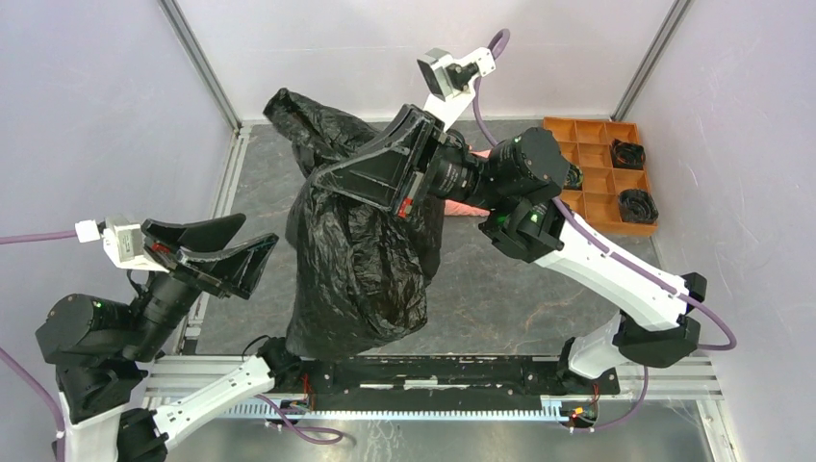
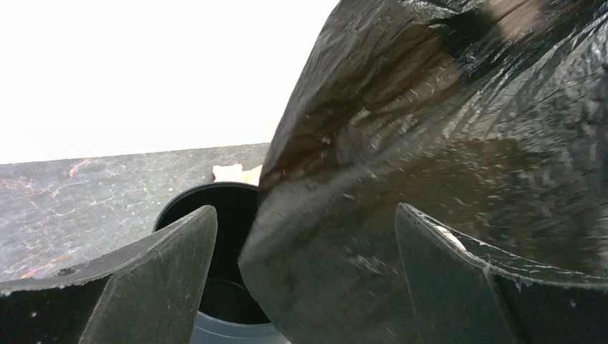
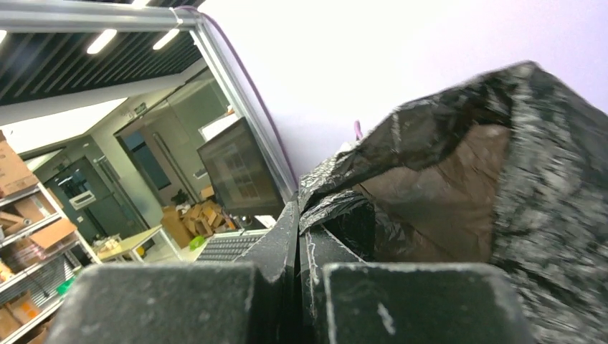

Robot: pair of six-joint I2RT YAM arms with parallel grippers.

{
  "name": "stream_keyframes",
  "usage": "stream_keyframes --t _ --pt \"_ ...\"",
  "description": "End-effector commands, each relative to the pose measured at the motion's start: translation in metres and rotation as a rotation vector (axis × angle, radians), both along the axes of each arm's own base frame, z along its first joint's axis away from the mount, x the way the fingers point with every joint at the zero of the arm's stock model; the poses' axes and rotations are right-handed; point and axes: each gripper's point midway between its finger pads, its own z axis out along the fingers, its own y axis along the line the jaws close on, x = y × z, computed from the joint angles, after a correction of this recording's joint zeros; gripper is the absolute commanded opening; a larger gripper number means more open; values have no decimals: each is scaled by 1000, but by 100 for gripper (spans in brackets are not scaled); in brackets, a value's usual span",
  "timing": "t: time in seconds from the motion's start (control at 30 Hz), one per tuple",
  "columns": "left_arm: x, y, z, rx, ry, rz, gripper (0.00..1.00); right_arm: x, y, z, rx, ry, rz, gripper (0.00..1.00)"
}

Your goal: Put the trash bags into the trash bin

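The black glossy trash bag point(image 1: 361, 260) hangs in a big wrinkled mass over the middle of the table. My right gripper point(image 1: 319, 179) is shut on the bag's upper edge and holds it up. In the right wrist view the jaws point(image 3: 296, 208) are pressed together on a fold of the bag point(image 3: 444, 179). My left gripper point(image 1: 258, 237) stands open to the left of the bag, apart from it. In the left wrist view the bag point(image 2: 430, 158) hangs between the open fingers point(image 2: 306, 208), over the right part of the trash bin point(image 2: 233, 333). In the top view the bag hides the bin.
An orange compartment tray point(image 1: 599, 162) with black items in two cells stands at the back right. A salmon-pink cloth point(image 1: 460, 207) lies behind the right arm. Metal frame posts point(image 1: 202, 63) and walls close in the table's back and sides.
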Motion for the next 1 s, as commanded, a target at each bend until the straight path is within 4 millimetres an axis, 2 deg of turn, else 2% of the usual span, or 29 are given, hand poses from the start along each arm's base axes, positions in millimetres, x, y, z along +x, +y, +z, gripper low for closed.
stream_keyframes --t 0.0,0.07,0.17,0.27,0.4,0.57,0.63,0.7,0.8,0.87,0.97 --pt "-3 9 0 11 -11 20 100 24 3 6 25 44 -66 1" --pt "-2 11 -1 9 -9 30 100 54 2 -11 -6 92 -111 1" --pt "1 14 -4 12 -1 55 100 107 -12 -42 -26 154 -196 1" --pt "8 9 -13 17 30 69 100 152 -17 -68 -71 167 -277 1" --pt "24 -16 -34 69 106 48 100 204 -16 -90 -126 163 -336 1" --pt "31 -22 -31 87 121 55 100 249 -25 -92 -137 144 -405 1" --pt "31 -21 -26 82 117 56 100 254 -23 -100 -163 156 -408 1" --pt "32 -22 -24 75 118 58 100 247 -17 -116 -194 150 -372 1" --pt "49 -30 -42 48 211 115 100 235 -19 -139 -245 122 -386 1" --pt "58 -63 -62 79 273 37 99 236 -27 -147 -269 111 -452 1" --pt "70 -108 -103 166 392 -57 96 228 -28 -143 -259 94 -449 1"
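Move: The right hand, holding the bag by its rim, has the trash bin about 8 cm ahead, 2 cm to its left, the bin's middle some 50 cm below. The towel lies about 32 cm ahead, 19 cm right and 61 cm below. From the left hand, the hanging bag's middle is about 14 cm right, level fore and aft, 2 cm lower; the bin stands about 5 cm ahead, 11 cm right and 35 cm below. Still pinching the rim of the black bag, the right hand swings it quickly forward over and past the bin, some 27 cm, while sinking about 17 cm, easing back slightly at the end; it turns clockwise and its fingers dip. The left hand, fingers staying wide open, heads forward, right and down about 5 cm each way towards the bag's left side, tipping downward; contact there can't be seen for certain. ##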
